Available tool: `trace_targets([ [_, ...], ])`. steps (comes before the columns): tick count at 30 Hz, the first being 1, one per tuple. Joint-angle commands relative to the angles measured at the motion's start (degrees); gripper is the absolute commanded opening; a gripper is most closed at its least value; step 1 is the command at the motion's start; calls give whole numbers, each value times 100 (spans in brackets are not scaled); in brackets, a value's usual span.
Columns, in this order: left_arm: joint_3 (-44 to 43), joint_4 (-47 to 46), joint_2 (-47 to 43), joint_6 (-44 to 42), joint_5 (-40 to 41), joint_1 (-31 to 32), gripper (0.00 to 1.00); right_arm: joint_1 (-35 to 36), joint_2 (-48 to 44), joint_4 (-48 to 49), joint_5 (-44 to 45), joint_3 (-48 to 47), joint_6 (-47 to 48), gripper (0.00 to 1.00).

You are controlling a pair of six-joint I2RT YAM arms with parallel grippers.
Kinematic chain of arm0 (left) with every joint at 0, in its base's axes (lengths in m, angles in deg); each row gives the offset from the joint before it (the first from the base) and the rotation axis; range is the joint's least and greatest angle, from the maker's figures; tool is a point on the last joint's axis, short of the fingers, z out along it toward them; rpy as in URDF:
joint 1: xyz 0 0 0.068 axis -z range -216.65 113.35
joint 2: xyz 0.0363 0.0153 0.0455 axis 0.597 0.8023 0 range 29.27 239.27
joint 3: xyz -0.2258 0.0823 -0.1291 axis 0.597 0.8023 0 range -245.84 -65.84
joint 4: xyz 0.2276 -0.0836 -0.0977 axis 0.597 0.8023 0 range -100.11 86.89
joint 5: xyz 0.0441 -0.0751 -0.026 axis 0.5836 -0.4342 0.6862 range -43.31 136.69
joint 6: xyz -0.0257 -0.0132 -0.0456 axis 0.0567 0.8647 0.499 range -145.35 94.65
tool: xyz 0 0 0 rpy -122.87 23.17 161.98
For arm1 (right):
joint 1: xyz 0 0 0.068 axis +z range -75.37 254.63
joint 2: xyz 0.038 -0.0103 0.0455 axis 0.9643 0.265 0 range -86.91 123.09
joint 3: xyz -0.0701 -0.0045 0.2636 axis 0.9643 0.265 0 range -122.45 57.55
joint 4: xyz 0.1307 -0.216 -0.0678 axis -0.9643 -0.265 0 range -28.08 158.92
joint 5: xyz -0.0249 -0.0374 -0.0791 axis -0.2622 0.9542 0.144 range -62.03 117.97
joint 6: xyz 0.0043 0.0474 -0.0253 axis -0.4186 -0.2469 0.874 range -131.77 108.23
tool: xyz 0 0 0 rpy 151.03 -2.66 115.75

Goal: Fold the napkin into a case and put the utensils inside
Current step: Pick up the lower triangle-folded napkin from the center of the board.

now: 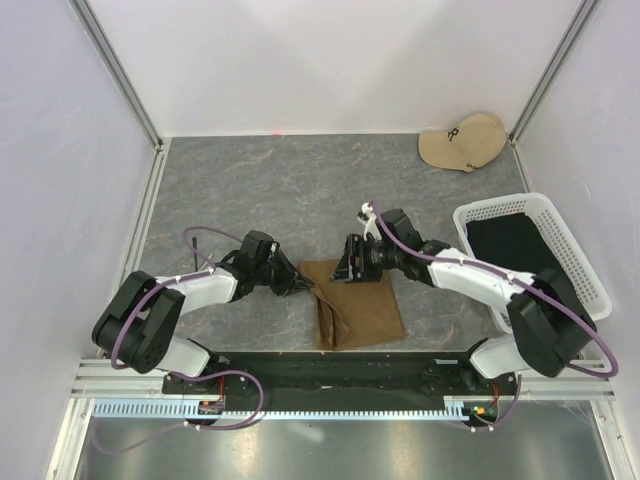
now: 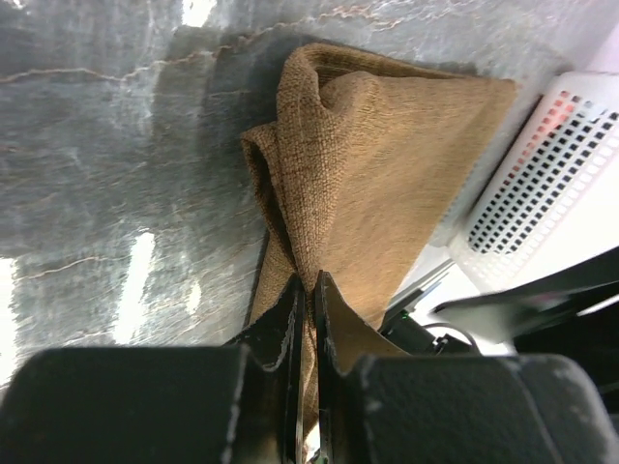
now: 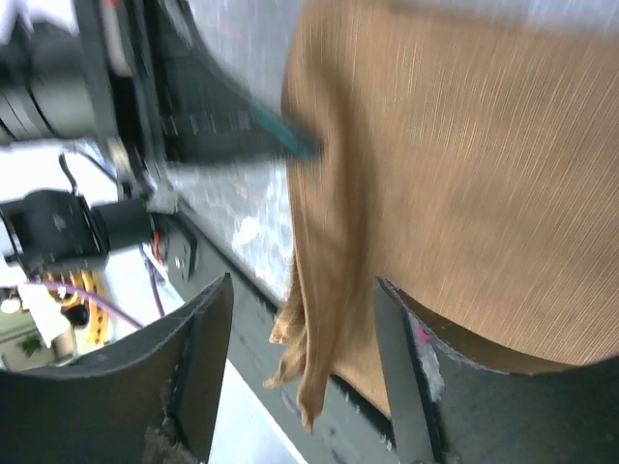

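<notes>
The olive-brown napkin [image 1: 358, 312] lies partly folded on the grey table, near the front edge, with a bunched ridge along its left side. My left gripper [image 1: 300, 286] is shut on that ridge; the left wrist view shows the napkin [image 2: 387, 174] pinched between the closed jaws of the gripper [image 2: 309, 286]. My right gripper [image 1: 346, 262] hovers over the napkin's far edge. In the right wrist view the gripper [image 3: 305, 329] stands open with nothing gripped, and the napkin [image 3: 464, 174] and its hanging corner lie beyond the fingers. No utensils are in view.
A white mesh basket [image 1: 500, 207] holding black fabric [image 1: 515, 242] stands at the right, also seen in the left wrist view as the basket [image 2: 542, 184]. A beige cap [image 1: 462, 141] lies at the back right. A black rail [image 1: 340, 365] runs along the near edge.
</notes>
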Motion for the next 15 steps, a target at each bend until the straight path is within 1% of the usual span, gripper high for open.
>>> trace_targets([
  [1,-273,257,-131,-441,27,32,2,-130,633,-346,-73,-724,497,53],
  [3,-326,319,-148,-485,35,40,2,-130,994,-286,-20,-944,524,37],
  [4,-335,328,-149,-485,36,40,2,-139,1108,-242,23,-997,542,25],
  [7,-370,398,-184,-503,53,49,2,-139,1504,-154,163,-1191,612,0],
  [12,-449,477,-228,-512,71,76,2,-130,1935,-39,297,-1209,718,0],
  [15,-528,495,-245,-538,106,137,2,-122,2111,206,296,-1068,683,0],
])
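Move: The napkin's middle lies under the right hand, roughly level fore and aft, about 2 cm to its right and 8 cm below. The napkin's far left corner is some 9 cm ahead, 7 cm left and 8 cm below; the pinched edge in the left fingers is about 2 cm ahead, 7 cm left and 6 cm below. From the left hand the napkin's middle is about 9 cm right, 2 cm back and 3 cm down. Forward about 4 cm over the napkin, then steeply down some 6 cm towards its far left part, goes the right hand, shutting its wide-open fingers on nothing and tipping them about 10 degrees steeper. It is still sinking at the end, beside the left hand; contact with the cloth can't be seen. The left hand stays almost in place and keeps its pinch on the napkin's left edge. ##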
